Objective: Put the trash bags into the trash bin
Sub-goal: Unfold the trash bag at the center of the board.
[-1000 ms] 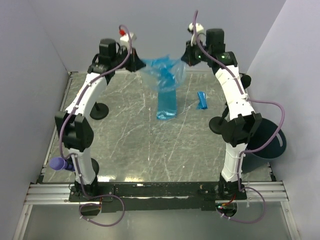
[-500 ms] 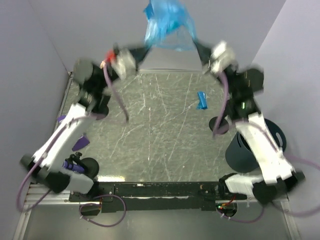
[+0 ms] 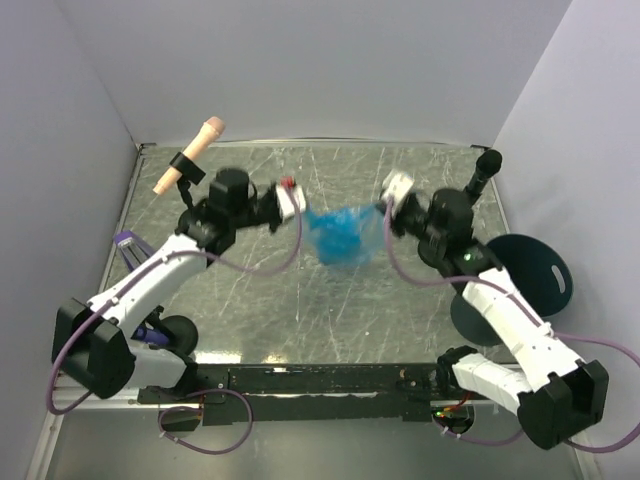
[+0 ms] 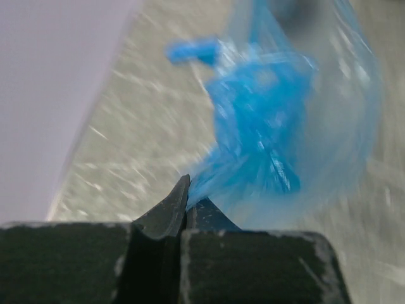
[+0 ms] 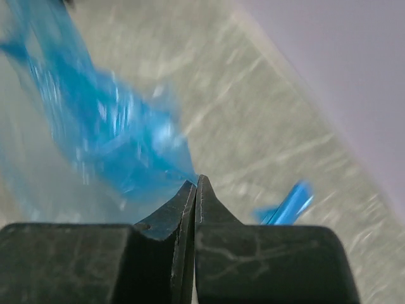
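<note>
A crinkly blue trash bag [image 3: 340,237] hangs bunched between my two grippers over the middle of the table. My left gripper [image 3: 308,214] is shut on its left edge, and the film [image 4: 272,120] runs out from the closed tips [image 4: 187,190]. My right gripper [image 3: 379,221] is shut on the right edge, with the film [image 5: 107,133] pinched at its tips [image 5: 196,183]. A small blue roll [image 4: 193,50] lies on the table beyond the bag, also in the right wrist view [image 5: 288,206]. The dark trash bin [image 3: 537,278] sits at the right edge behind my right arm.
A tan microphone [image 3: 190,165] on a stand rises at the back left, and a black one [image 3: 485,165] at the back right. A round black stand base [image 3: 176,331] sits near my left arm's base. Grey walls close in the table on three sides.
Both arms swung the bag high above the far wall, then dropped it low over the table's middle. The long hanging sheet is now bunched. Wrist views are motion-blurred.
</note>
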### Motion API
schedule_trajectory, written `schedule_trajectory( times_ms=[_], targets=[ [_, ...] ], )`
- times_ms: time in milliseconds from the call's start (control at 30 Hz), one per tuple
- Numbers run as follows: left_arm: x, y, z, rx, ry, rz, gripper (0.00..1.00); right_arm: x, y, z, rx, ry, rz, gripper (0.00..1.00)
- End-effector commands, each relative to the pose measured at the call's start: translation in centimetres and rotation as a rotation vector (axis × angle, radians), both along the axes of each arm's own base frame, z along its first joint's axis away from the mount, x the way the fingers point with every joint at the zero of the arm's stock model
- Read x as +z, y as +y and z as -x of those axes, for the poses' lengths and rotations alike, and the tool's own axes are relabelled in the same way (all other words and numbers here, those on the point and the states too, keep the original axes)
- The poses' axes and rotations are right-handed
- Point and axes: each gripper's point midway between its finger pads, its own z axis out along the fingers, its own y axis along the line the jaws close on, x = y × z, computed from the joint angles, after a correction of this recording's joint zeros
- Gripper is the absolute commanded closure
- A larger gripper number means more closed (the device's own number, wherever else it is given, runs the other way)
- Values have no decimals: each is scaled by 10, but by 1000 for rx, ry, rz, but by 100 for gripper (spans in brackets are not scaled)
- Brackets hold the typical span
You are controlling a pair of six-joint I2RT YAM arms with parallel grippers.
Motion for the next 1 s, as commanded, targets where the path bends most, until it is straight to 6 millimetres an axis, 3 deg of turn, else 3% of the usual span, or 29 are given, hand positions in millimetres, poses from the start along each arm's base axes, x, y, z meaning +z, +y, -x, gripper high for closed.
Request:
schedule_trajectory(
  times_ms=[0,67,100,167,200,267,367,433,467,533,567,633,667,700,733,767,800,833,867,900,967],
  targets=[
    [70,-15,-35,186,195,253,99,73,1,-45,-167,-10,-182,100],
    [118,-7,-71,329,173,396,99,110,-4,-84,-280,-38,-218,100],
    [136,0,-88,386,182,451,99,106,-3,-109,-322,8,-206,100],
    [181,6,-116,407,208,560,99,144,-4,-144,-378,4,-261,100],
    [191,13,-128,428,238,582,99,170,-3,-157,-390,-23,-300,100],
    [241,26,-146,435,187,672,99,237,-5,-168,-394,-136,-389,100],
    [336,48,-143,405,-27,816,99,353,-6,-137,-291,-386,-529,100],
    [403,62,-109,336,-214,923,99,415,0,-88,-144,-562,-604,100],
    [425,64,-90,278,-299,960,99,440,3,-61,-74,-670,-625,100],
    [458,62,-55,216,-442,984,99,462,5,-9,13,-814,-615,100],
    [462,56,-43,201,-513,951,99,451,14,1,54,-845,-572,100],
    [446,43,-22,187,-671,854,99,406,28,8,79,-908,-431,100],
    [417,34,-17,178,-708,788,99,362,36,-1,78,-888,-345,100],
    [374,16,-15,122,-716,668,99,321,37,-9,65,-873,-260,100],
    [301,-5,-19,49,-695,457,99,258,36,-28,23,-792,-162,100],
    [200,-19,-27,-18,-591,193,99,184,33,-46,-10,-664,-51,100],
    [107,-16,-28,-90,-516,-68,99,91,34,-58,27,-471,146,100],
    [10,2,-18,-167,-374,-308,99,-7,25,-52,103,-223,354,100],
    [-50,21,0,-243,-271,-460,99,-76,5,-29,152,21,467,100],
    [-95,40,20,-282,-173,-547,99,-109,-8,-7,189,142,465,100],
    [-95,43,28,-200,-110,-472,99,-116,-21,15,170,109,415,100]
  ],
)
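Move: Both hands already pinch the blue trash bag by its mouth, some 17 cm apart. Its crumpled body hangs between them, about 8 cm to the left hand's right and 9 cm to the right hand's left, 2 cm back and 8 cm below both. A rolled blue bag lies on the board roughly 13 cm ahead of the right hand, 8 cm to its right and 23 cm below; the black stand's base is some 16 cm to that hand's right, 2 cm ahead and 24 cm down. Keeping their pinch on the bag's mouth, both hands fling it quickly up and forward together, reaching about 18 cm farther out on the way and topping out nearly 40 cm higher, with the fingertips tilting upward. Then both whip back towards the base and sharply down, turning slightly forward again at the end, and are still moving down some 10 cm above where they began, the fingers shut throughout. ##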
